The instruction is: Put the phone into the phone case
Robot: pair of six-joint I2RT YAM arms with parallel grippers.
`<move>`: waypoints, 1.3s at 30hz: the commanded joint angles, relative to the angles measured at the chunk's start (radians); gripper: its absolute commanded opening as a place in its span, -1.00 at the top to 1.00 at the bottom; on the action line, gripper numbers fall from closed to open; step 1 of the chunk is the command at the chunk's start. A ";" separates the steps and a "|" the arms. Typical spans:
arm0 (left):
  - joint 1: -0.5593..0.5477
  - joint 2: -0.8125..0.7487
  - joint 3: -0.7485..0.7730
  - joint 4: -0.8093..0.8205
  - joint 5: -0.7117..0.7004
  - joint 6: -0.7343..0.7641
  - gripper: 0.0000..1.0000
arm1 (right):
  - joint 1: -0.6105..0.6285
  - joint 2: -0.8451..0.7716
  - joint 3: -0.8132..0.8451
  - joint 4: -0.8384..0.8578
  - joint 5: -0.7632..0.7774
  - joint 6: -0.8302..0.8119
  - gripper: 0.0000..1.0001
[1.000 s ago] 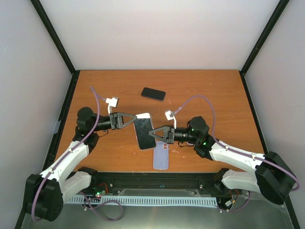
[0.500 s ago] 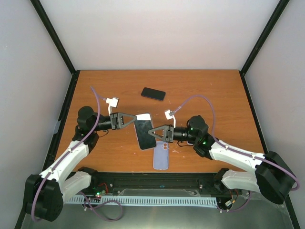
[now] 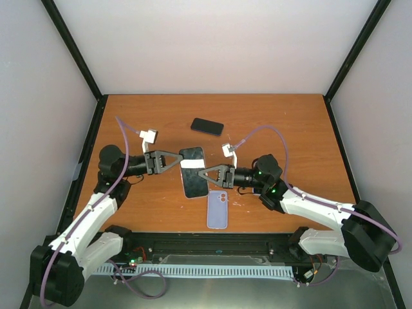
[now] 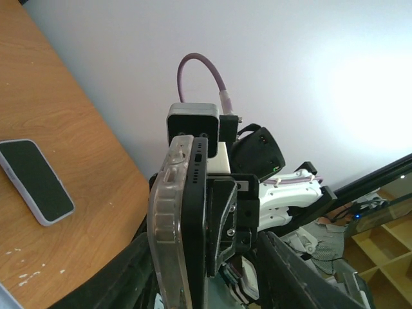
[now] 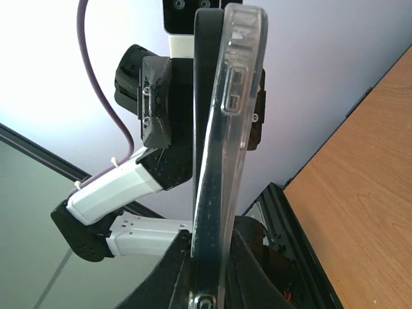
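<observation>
The black phone (image 3: 193, 175) sits against the clear phone case and hangs above the table's middle, between my two grippers. In the left wrist view, case (image 4: 168, 219) and phone (image 4: 196, 212) stand edge-on between the spread fingers of my left gripper (image 4: 205, 261), which stands open around their far end. My right gripper (image 3: 207, 175) is shut on the pair from the right. Its fingers (image 5: 178, 270) press both sides of the case (image 5: 235, 129) and phone (image 5: 205, 96).
A second black phone (image 3: 206, 126) lies flat toward the back of the wooden table (image 3: 290, 122); in the left wrist view the pale-rimmed dark phone (image 4: 35, 182) is another one, under my right arm. A lavender phone-shaped item (image 3: 217, 209) lies near the front edge. Black frame posts line the sides.
My left gripper has opened and its arm has risen slightly. The phone and case have shifted slightly toward the back, still held by the right gripper.
</observation>
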 commanded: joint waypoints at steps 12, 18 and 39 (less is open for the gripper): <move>-0.003 -0.023 0.021 0.045 -0.057 -0.114 0.37 | 0.014 -0.028 -0.031 0.070 -0.048 -0.019 0.91; -0.003 -0.006 0.051 -0.026 -0.044 -0.036 0.97 | 0.014 -0.034 -0.029 0.025 -0.039 -0.040 0.82; -0.003 0.050 0.137 -0.237 0.128 0.231 0.99 | 0.014 -0.077 0.113 -0.199 0.163 -0.075 0.12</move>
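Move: The phone in its clear case hangs in the air between my hands. Its middle is about 4 cm right of my open left hand and 5 cm back; my right hand already pinches its right edge, with the middle some 3 cm to that hand's left. The lavender case lies on the table, about 6 cm right of and 31 cm below my right hand, straight ahead counting as 0. The white-edged phone is roughly 24 cm to that hand's right and 14 cm farther out. I swap grips on the cased phone. My right hand keeps its pinch and draws back nearly 1 cm while my left fingers close on the left edge near the far corner; then my right fingers open and slide about 2 cm forward and 1.5 cm up beside the right edge, turning some 5 degrees clockwise. My left hand rises slightly, then sinks about 1.5 cm with its hold. ##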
